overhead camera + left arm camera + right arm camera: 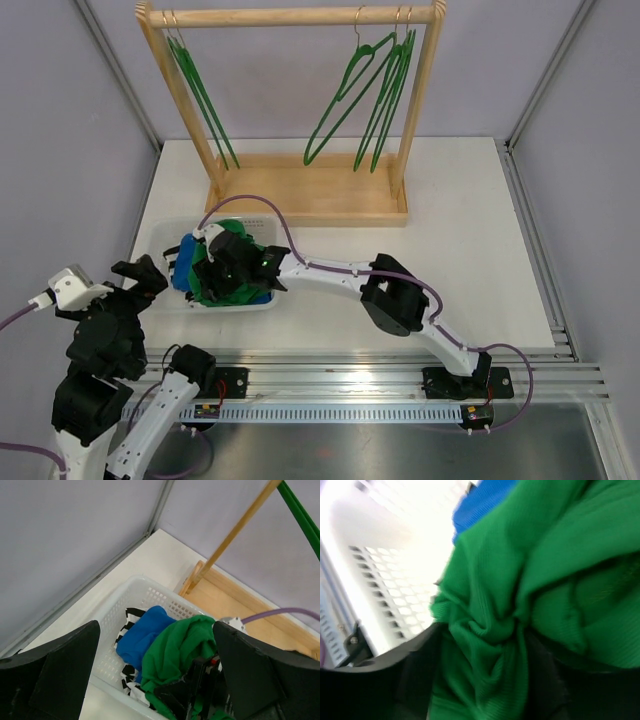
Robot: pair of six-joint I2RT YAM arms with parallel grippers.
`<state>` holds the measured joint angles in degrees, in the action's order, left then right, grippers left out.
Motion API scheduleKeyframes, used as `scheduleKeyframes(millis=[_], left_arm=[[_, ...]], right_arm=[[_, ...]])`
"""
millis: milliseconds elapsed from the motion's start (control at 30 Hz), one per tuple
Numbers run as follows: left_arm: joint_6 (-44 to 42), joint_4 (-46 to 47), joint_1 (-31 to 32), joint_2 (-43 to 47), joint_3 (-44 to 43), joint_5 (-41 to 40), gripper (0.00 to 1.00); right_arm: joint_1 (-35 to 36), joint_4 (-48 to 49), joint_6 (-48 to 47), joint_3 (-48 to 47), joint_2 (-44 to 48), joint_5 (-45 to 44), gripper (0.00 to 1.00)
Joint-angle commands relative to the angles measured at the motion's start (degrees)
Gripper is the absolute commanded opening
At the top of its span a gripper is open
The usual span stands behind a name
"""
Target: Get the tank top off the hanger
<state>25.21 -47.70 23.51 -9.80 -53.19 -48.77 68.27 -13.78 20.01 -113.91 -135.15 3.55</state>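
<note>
The green tank top [212, 284] lies bunched in the white basket [160, 236], off any hanger. My right gripper [232, 262] reaches down into the basket. In the right wrist view its jaws [482, 650] are opening around a gathered fold of the green tank top [520, 580]. My left gripper [143, 274] hovers open and empty at the basket's left side. In the left wrist view it [155, 632] frames the tank top [180, 645] and the basket [135, 585]. Empty green hangers [370, 90] hang on the wooden rack [300, 17].
A blue garment [184, 264] and a black-and-white striped one [131, 615] lie in the basket under the tank top. More green hangers [200, 90] hang at the rack's left end. The rack's wooden base [310, 195] stands just behind the basket. Grey walls enclose the table.
</note>
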Motion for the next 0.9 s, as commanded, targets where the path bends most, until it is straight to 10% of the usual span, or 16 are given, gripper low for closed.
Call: scheduleKeyframes(millis=[0, 233, 533, 867], left_arm=[[-0.69, -4.83, -0.22, -3.37, -6.03, 6.31, 0.99], [-0.77, -13.11, -0.22, -5.66, -15.61, 13.34, 0.99], [-5.08, -19.97, -0.22, -12.34, -19.94, 21.70, 0.99], [-8.16, -20.86, -0.22, -14.63, -15.81, 21.62, 0.99]], right_arm=[[-0.15, -6.86, -0.93, -6.84, 6.56, -3.20, 0.80], [-0.15, -11.80, -4.19, -9.68, 14.90, -13.12, 1.00], [-0.07, -13.55, 3.88, 18.25, 41.17, -31.83, 1.00], [-0.07, -39.70, 16.89, 43.85, 76.60, -54.25, 0.99]])
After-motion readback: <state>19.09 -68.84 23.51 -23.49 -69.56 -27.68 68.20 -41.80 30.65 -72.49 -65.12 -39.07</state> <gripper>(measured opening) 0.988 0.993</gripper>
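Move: The right hand's half-open fingers are still in the green tank top, whose middle lies about 6 cm ahead, 5 cm to the right and 3 cm below. The blue tank top's visible part is some 6 cm ahead and 7 cm left, and the basket's middle about 7 cm straight ahead, both about 4 cm lower than the hand. From the left hand the green tank top is roughly 15 cm ahead, 13 cm right and 25 cm down. Rising first and then swinging right, the right hand comes free of the green tank top, its fingers opening fully. It climbs about 20 cm and travels some 35 cm right, away from the basket over bare table, wrist turning clockwise and its tips lifting. The left hand backs and rises a few centimetres, then sinks again, drifting right, turning clockwise and tipping down. ##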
